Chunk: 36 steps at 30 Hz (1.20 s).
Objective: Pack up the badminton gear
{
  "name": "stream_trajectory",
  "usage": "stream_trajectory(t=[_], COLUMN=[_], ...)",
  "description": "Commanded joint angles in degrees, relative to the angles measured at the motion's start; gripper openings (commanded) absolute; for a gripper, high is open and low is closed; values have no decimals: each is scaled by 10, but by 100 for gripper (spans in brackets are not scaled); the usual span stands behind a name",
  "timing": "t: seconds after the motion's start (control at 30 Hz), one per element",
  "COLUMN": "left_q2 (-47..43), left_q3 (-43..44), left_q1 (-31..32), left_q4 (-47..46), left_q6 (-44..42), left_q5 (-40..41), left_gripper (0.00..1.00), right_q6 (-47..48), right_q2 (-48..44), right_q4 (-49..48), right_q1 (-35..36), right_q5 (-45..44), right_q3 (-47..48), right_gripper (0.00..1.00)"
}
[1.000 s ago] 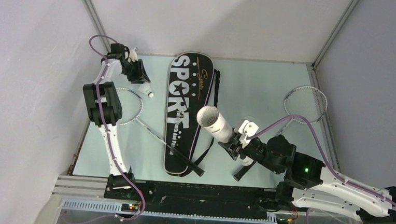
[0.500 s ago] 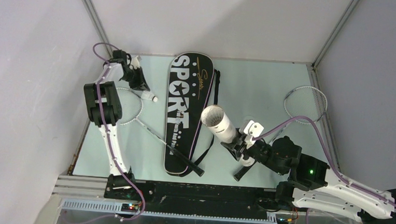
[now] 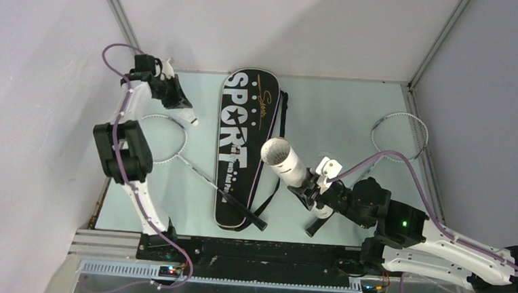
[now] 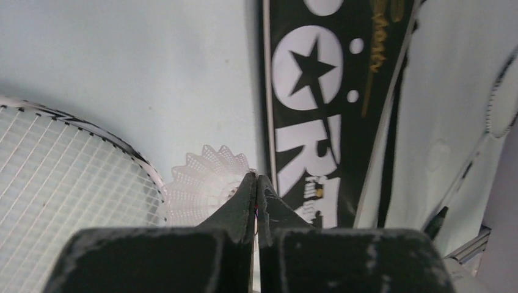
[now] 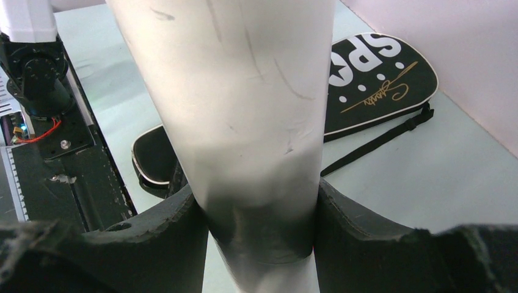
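Note:
A white shuttlecock (image 3: 191, 120) (image 4: 201, 183) sits at the back left, between a racket head (image 3: 161, 139) (image 4: 55, 171) and the black "SPORT" bag (image 3: 243, 145) (image 4: 311, 110). My left gripper (image 3: 182, 106) (image 4: 256, 177) is shut, its tips pinched together at the edge of the shuttlecock's skirt. My right gripper (image 3: 306, 188) (image 5: 256, 195) is shut around the middle of the white tube (image 3: 284, 160) (image 5: 244, 110), which tilts up with its open mouth toward the bag. The second racket (image 3: 398, 134) lies at the right, its shaft partly hidden by the right arm.
The left racket's shaft crosses the bag's lower end, its black handle (image 3: 255, 221) near the front. The bag's strap (image 3: 267, 188) (image 5: 379, 137) trails off its right side. Grey walls close in the table on three sides. A black rail (image 3: 250, 251) runs along the near edge.
My left gripper has closed at the shuttlecock's skirt, and the left arm has swung a little back and left. The right gripper and the tube have barely shifted.

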<state>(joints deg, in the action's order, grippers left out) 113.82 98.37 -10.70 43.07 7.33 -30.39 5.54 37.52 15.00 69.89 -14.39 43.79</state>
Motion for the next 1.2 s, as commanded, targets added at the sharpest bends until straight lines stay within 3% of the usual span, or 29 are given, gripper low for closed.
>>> stream_trajectory(t=[0.0, 0.37, 0.63, 0.9, 1.17], left_q2=[-131, -395, -565, -663, -697], left_q3=[-29, -154, -215, -281, -338], left_q1=[-3, 4, 94, 180, 217], left_q4=[-32, -127, -172, -260, -320], left_q6=[38, 117, 125, 134, 157], left_q5=[-32, -113, -156, -211, -277], left_gripper=[0, 0, 0, 0, 0], right_q6=[2, -90, -189, -260, -268], right_q2=[14, 65, 156, 193, 232], right_q4=[-46, -53, -2, -15, -25], right_q1=[-2, -4, -6, -20, -53], right_q5=[-13, 10, 91, 162, 198], right_q3=[7, 15, 75, 92, 105], right_gripper=[34, 35, 35, 36, 35])
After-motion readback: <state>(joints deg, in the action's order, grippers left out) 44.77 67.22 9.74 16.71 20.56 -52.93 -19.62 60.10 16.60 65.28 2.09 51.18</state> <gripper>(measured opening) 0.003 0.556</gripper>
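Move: From the left hand, which already pinches the shuttlecock, the tube's open mouth lies about 35 cm back, 36 cm to the right and 31 cm higher. The left racket's head is some 11 cm back, 12 cm left and 12 cm below; the sport bag's middle is 14 cm back, 25 cm right and 10 cm below. From the right hand, gripping the tube, that shuttlecock is roughly 34 cm ahead, 43 cm left and 17 cm lower. Carrying the pinched shuttlecock up and back towards the tube's mouth, about 29 cm each way, the left arm also goes rightward, increasingly in the second half, while its wrist tips up strongly and turns clockwise. The right hand keeps its grip on the tube, shifts it some 8 cm left and a little down, and tilts its mouth forward about 30 degrees. ##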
